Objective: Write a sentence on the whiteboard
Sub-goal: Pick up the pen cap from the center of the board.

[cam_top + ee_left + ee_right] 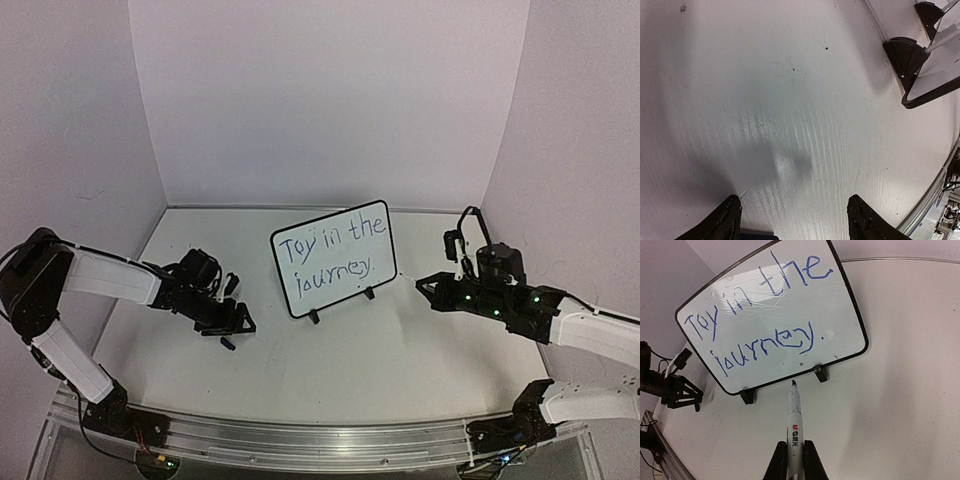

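The whiteboard [333,258] stands tilted on two black feet in the middle of the table. The sentence [330,252] on it reads "Toy in the journey." in blue, in two lines. In the right wrist view the whiteboard [775,315] and the sentence [760,330] fill the upper half. My right gripper [795,445] is shut on a white marker [794,420], whose uncapped tip hangs just below the board's bottom edge, apart from it. From above, the right gripper [425,285] is right of the board. My left gripper [235,325] [795,200] is open and empty, low over the table left of the board.
A small dark blue cap [228,343] lies on the table under the left gripper. The board's corner and a black foot [905,55] show at the upper right of the left wrist view. White walls close in three sides. A metal rail [300,435] runs along the near edge.
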You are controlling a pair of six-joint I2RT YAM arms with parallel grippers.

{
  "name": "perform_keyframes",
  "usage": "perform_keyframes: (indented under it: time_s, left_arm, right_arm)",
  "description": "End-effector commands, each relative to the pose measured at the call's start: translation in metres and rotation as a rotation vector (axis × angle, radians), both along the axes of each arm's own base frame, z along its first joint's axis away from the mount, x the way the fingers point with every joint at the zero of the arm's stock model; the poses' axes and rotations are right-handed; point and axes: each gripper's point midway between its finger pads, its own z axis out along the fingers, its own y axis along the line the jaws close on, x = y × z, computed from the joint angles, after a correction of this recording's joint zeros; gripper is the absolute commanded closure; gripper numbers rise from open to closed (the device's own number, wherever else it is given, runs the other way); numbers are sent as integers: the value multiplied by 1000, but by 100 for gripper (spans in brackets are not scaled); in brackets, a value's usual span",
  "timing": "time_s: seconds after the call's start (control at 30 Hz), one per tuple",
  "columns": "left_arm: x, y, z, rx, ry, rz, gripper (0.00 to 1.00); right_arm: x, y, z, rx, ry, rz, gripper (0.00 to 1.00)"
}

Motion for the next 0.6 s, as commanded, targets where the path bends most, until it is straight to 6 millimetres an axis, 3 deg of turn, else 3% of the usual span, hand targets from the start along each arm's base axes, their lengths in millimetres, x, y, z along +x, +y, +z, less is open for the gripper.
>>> perform_keyframes:
  time_s: [0.0,0.2,0.4,0.57]
  left_arm:
    - [-21,18,-12,54,88,35,28]
    - [-35,29,-6,69,101,66,27]
    - [-49,18,3,-13,114,27,28]
    - [-59,16,0,-11,135,-4,29]
  right_arm:
    - [-1,-2,1,12,-8,-7,100]
    - [-1,-1,0,12,-8,-4,100]
    - [0,0,-1,11,-6,0,100]
    - [1,2,-3,11,-2,4,100]
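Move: The navy pen cap lies on the table just behind and to the left of the left hand's open fingers, about 3 cm back, 3 cm to the left and 2 cm below. The whiteboard's nearer foot stands some 12 cm to this hand's right and 4 cm ahead; the middle of the whiteboard is roughly 14 cm ahead, 15 cm to the right and a little above. From the right hand the cap lies about 28 cm left, 5 cm back and 18 cm below. Staying low at an unchanged height, the left hand draws back about 5 cm towards its base, easing some 2 cm to its left over the first part and then going almost straight back, away from the whiteboard and in towards the pen cap. The fingers stay wide open while the wrist tips about 5 degrees so that their tips swing back a little, which brings the cap into the gap, close to one finger and not yet gripped. ##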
